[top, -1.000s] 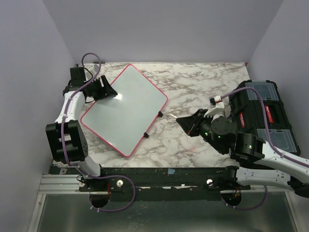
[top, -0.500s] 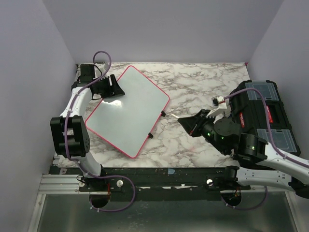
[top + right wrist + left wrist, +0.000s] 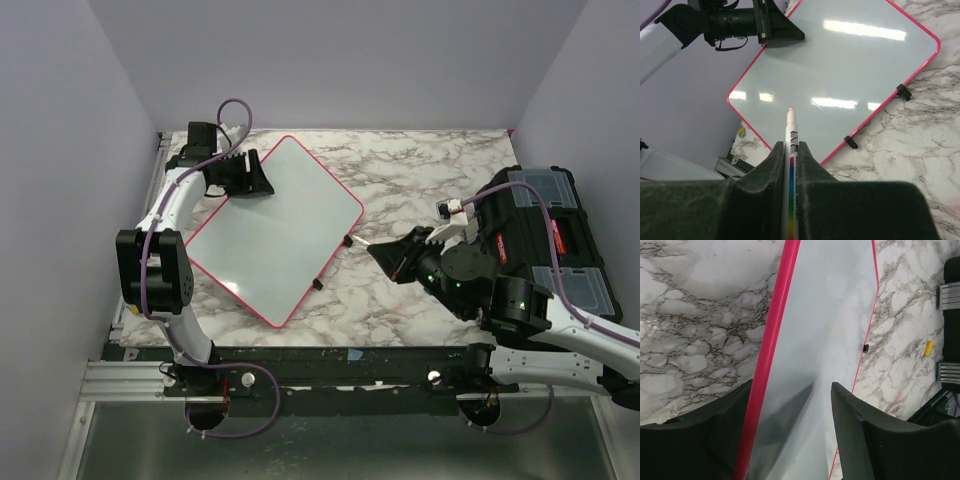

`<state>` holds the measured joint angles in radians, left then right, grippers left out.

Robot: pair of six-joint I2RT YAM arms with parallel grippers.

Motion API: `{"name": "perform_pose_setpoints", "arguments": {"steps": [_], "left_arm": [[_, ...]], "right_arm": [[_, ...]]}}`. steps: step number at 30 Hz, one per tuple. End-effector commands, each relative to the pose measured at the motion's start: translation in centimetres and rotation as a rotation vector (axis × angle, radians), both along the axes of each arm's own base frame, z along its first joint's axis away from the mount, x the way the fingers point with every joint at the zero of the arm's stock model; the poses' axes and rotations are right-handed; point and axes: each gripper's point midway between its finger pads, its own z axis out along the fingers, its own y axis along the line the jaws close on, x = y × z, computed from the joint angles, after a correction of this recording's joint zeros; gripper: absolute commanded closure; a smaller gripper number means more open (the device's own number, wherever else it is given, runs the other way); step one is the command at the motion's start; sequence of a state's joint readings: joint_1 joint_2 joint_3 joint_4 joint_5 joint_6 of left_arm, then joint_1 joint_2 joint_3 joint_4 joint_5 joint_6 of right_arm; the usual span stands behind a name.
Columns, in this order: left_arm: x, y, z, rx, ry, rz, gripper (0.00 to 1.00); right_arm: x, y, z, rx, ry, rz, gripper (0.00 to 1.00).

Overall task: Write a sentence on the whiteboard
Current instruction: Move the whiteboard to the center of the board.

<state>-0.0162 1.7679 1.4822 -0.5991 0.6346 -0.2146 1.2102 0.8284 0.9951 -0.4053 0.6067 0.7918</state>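
The whiteboard (image 3: 275, 230) lies cornerwise on the marble table, pale and glossy with a red-pink rim (image 3: 771, 347). No sentence shows on its surface (image 3: 840, 75). My left gripper (image 3: 262, 185) straddles the board's far-left rim. One finger (image 3: 715, 432) lies outside against the rim, the other finger (image 3: 865, 440) stands over the board face, and the jaws are well apart. My right gripper (image 3: 385, 255) hovers right of the board, shut on a white marker (image 3: 790, 132) with a rainbow stripe. The marker's tip points at the board.
A black toolbox (image 3: 545, 235) stands at the right table edge. Two small black feet (image 3: 347, 240) stick out from the board's right edge. A small yellow piece (image 3: 928, 348) lies on the marble left of the board. Lavender walls close in left, right and behind.
My left gripper has swung right along the far side, and the whiteboard has slid right with it. The right gripper shifted slightly right with the marker, then stayed put.
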Motion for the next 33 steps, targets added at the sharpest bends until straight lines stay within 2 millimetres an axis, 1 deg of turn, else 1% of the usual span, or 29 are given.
{"name": "perform_pose_setpoints", "arguments": {"steps": [1,4,11,15,17,19,22,25,26,29,33], "left_arm": [[-0.2,-2.2,0.4,0.005,0.010,-0.058,0.40],[0.1,-3.2,0.6,0.008,0.009,-0.085,0.40],[0.2,-6.6,1.3,0.024,-0.004,-0.192,0.40],[0.1,-7.7,1.6,0.041,-0.015,-0.240,0.38],[-0.1,-7.9,2.0,0.041,-0.029,-0.254,0.35],[-0.1,-7.6,2.3,0.064,-0.051,-0.249,0.30],[0.1,-6.5,2.9,0.116,-0.085,-0.216,0.21],[0.3,-5.5,3.9,0.135,-0.119,-0.180,0.03],[0.3,-5.1,4.2,0.134,-0.125,-0.162,0.02],[0.4,-3.5,5.3,0.146,-0.154,-0.109,0.02],[0.3,-0.4,6.7,0.114,-0.183,-0.038,0.01]], "right_arm": [[0.2,-0.2,-0.2,-0.026,-0.013,-0.014,0.99],[0.2,-0.5,-0.1,-0.027,-0.018,-0.019,0.99],[0.2,-0.9,0.0,-0.028,-0.020,-0.027,0.99],[0.2,-1.3,0.0,-0.027,-0.020,-0.035,0.99],[0.1,-1.5,0.0,-0.028,-0.019,-0.037,0.99],[0.2,-1.7,-0.1,-0.027,-0.017,-0.044,0.99],[0.1,-1.6,-0.2,-0.028,-0.013,-0.044,0.99],[0.2,-1.5,-0.4,-0.032,-0.010,-0.045,0.99],[0.2,-1.4,-0.4,-0.035,-0.008,-0.044,0.99],[0.2,-1.3,-0.5,-0.035,-0.007,-0.042,0.99],[0.3,-1.3,-0.8,-0.039,-0.009,-0.046,0.99]]}}
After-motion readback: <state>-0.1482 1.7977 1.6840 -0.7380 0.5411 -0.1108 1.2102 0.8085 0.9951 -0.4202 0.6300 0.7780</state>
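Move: Straddling the whiteboard's far-left edge, the left hand's fingers are low over the table; the board's middle lies about 14 cm back, 4 cm to the right and a couple of centimetres below. The upper black clip is some 17 cm back and 20 cm right of this hand, the lower clip about 26 cm back and 12 cm right. From the right hand, the board's middle is roughly 11 cm ahead, 19 cm left and 16 cm lower. Pushing the whiteboard along by its far-left edge, outer finger still against the rim, the left hand sweeps about 7.5 cm to the right while turning some 13 degrees clockwise. It then opens its fingers wide, eases about 3.5 cm back to the left and rises a few centimetres, coming clear of the edge. ##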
